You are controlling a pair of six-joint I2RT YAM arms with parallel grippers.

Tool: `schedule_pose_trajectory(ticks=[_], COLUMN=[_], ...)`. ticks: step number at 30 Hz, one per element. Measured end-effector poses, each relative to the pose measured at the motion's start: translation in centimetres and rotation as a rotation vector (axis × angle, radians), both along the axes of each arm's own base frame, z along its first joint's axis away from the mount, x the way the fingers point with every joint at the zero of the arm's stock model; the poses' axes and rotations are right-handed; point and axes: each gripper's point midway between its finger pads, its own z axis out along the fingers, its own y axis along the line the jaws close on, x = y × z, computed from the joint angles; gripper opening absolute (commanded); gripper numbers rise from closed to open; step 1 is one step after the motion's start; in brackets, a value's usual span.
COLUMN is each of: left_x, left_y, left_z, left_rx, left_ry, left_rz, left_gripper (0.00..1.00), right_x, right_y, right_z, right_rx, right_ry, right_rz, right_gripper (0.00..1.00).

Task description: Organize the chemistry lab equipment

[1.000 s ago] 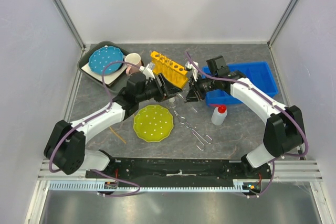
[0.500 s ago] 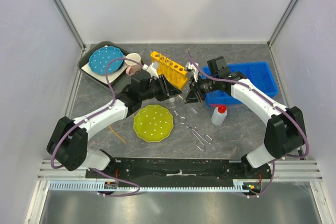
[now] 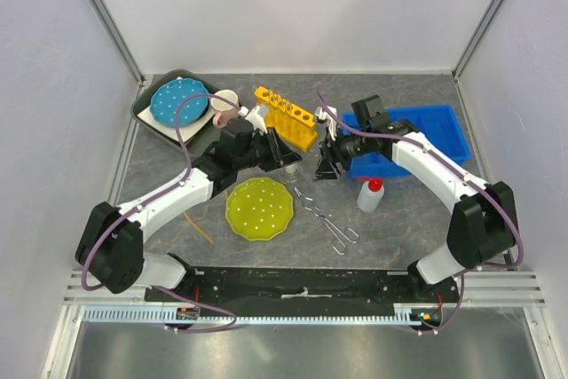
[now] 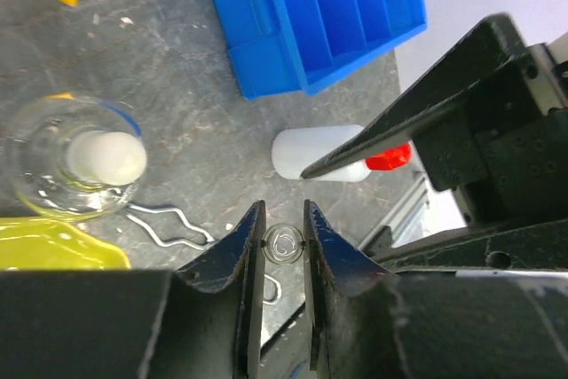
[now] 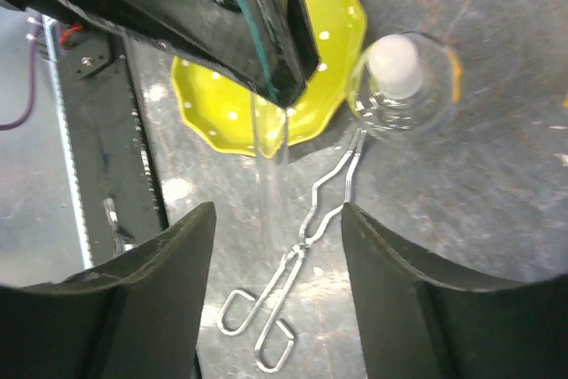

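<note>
My left gripper [image 4: 284, 210] is shut on a thin clear tube [image 4: 284, 244], seen end-on between its fingers. In the right wrist view that tube [image 5: 271, 166] hangs from the left fingers [image 5: 266, 42] down between the wide-apart fingers of my right gripper [image 5: 277, 210], which is open and not touching it. Both grippers meet mid-table [image 3: 306, 159], in front of the yellow test-tube rack [image 3: 286, 116]. The small white-capped flask [image 4: 75, 161] stands just below the left gripper. Metal tongs [image 5: 302, 255] lie on the table. The red-capped squeeze bottle [image 3: 370, 194] stands to the right.
A blue bin [image 3: 417, 135] sits behind the right arm. The yellow-green dotted plate [image 3: 258, 208] lies near the front. At the back left, a blue dotted plate [image 3: 177, 100] rests on a dark tray [image 3: 142, 117] beside a pink mug [image 3: 224, 104].
My left gripper has closed on the clear tube. My right gripper, shut on it before, has opened and let it go. Both arms stayed nearly in place.
</note>
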Motion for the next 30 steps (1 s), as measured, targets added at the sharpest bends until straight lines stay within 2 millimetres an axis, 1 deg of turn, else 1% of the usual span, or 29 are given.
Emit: schedule_pose_trajectory(ticks=[2, 4, 6, 7, 9, 11, 13, 15, 16, 18, 24, 27, 30], left_x=[0.3, 1.2, 2.5, 3.2, 4.6, 6.0, 7.2, 8.7, 9.3, 10.8, 14.1, 15.0, 15.5], left_y=[0.7, 1.4, 2.0, 2.3, 2.9, 3.3, 3.5, 3.3, 3.2, 2.9, 2.2, 1.9, 1.5], left_z=[0.2, 1.2, 2.7, 3.7, 5.7, 7.8, 9.4, 10.4, 10.6, 10.6, 9.0, 8.4, 8.0], left_rx=[0.037, 0.08, 0.117, 0.136, 0.171, 0.196, 0.219, 0.246, 0.257, 0.294, 0.402, 0.452, 0.49], left_ry=[-0.028, -0.079, -0.152, -0.19, -0.274, -0.352, -0.411, -0.459, -0.475, -0.5, -0.538, -0.559, -0.579], left_rz=[0.016, 0.036, 0.066, 0.079, 0.112, 0.136, 0.16, 0.177, 0.181, 0.19, 0.19, 0.179, 0.164], left_gripper=[0.04, 0.04, 0.04, 0.04, 0.03, 0.03, 0.03, 0.03, 0.03, 0.02, 0.02, 0.02, 0.02], right_x=[0.4, 1.5, 2.9, 3.4, 4.1, 4.2, 4.0, 3.6, 3.5, 3.8, 4.7, 4.8, 4.9], right_y=[-0.5, -1.5, -3.1, -3.9, -5.5, -6.3, -6.7, -7.2, -7.5, -8.2, -9.5, -9.7, -9.8], right_z=[0.3, 1.1, 2.1, 2.5, 3.3, 4.2, 4.8, 5.0, 5.0, 4.8, 4.4, 4.3, 4.5], right_rx=[-0.014, -0.021, -0.021, -0.023, -0.031, -0.03, -0.023, -0.019, -0.019, -0.019, -0.017, -0.014, -0.01], right_ry=[-0.018, -0.049, -0.092, -0.113, -0.152, -0.188, -0.222, -0.235, -0.236, -0.237, -0.235, -0.236, -0.242], right_rz=[-0.005, -0.029, -0.074, -0.096, -0.139, -0.161, -0.175, -0.188, -0.198, -0.224, -0.276, -0.288, -0.293], right_gripper=[0.79, 0.84, 0.87, 0.89, 0.91, 0.94, 0.96, 0.96, 0.98, 0.98, 0.98, 0.98, 0.98])
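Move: Ahead of the left hand, which already holds the test tube, the yellow rack's middle lies about 11 cm forward, 3 cm left and 13 cm below. The stoppered flask stands 2 cm back and 2 cm left of this hand, 13 cm lower. From the right hand, its fingers already parting from the tube, the blue tray is about 7 cm ahead, 23 cm right and 13 cm down, the wash bottle 6 cm back and 12 cm right, the rack 13 cm forward and 10 cm left. Carrying the test tube out of the handover, the left hand keeps its grip and travels about 15 cm forward, climbing 10 cm and then sinking a little, to bring it over the rack; its wrist swings some 45 degrees, the fingers turning from rightward to mostly forward. The right hand opens fully and backs off about 10 cm right, forward and up, towards the tray's near left corner. ##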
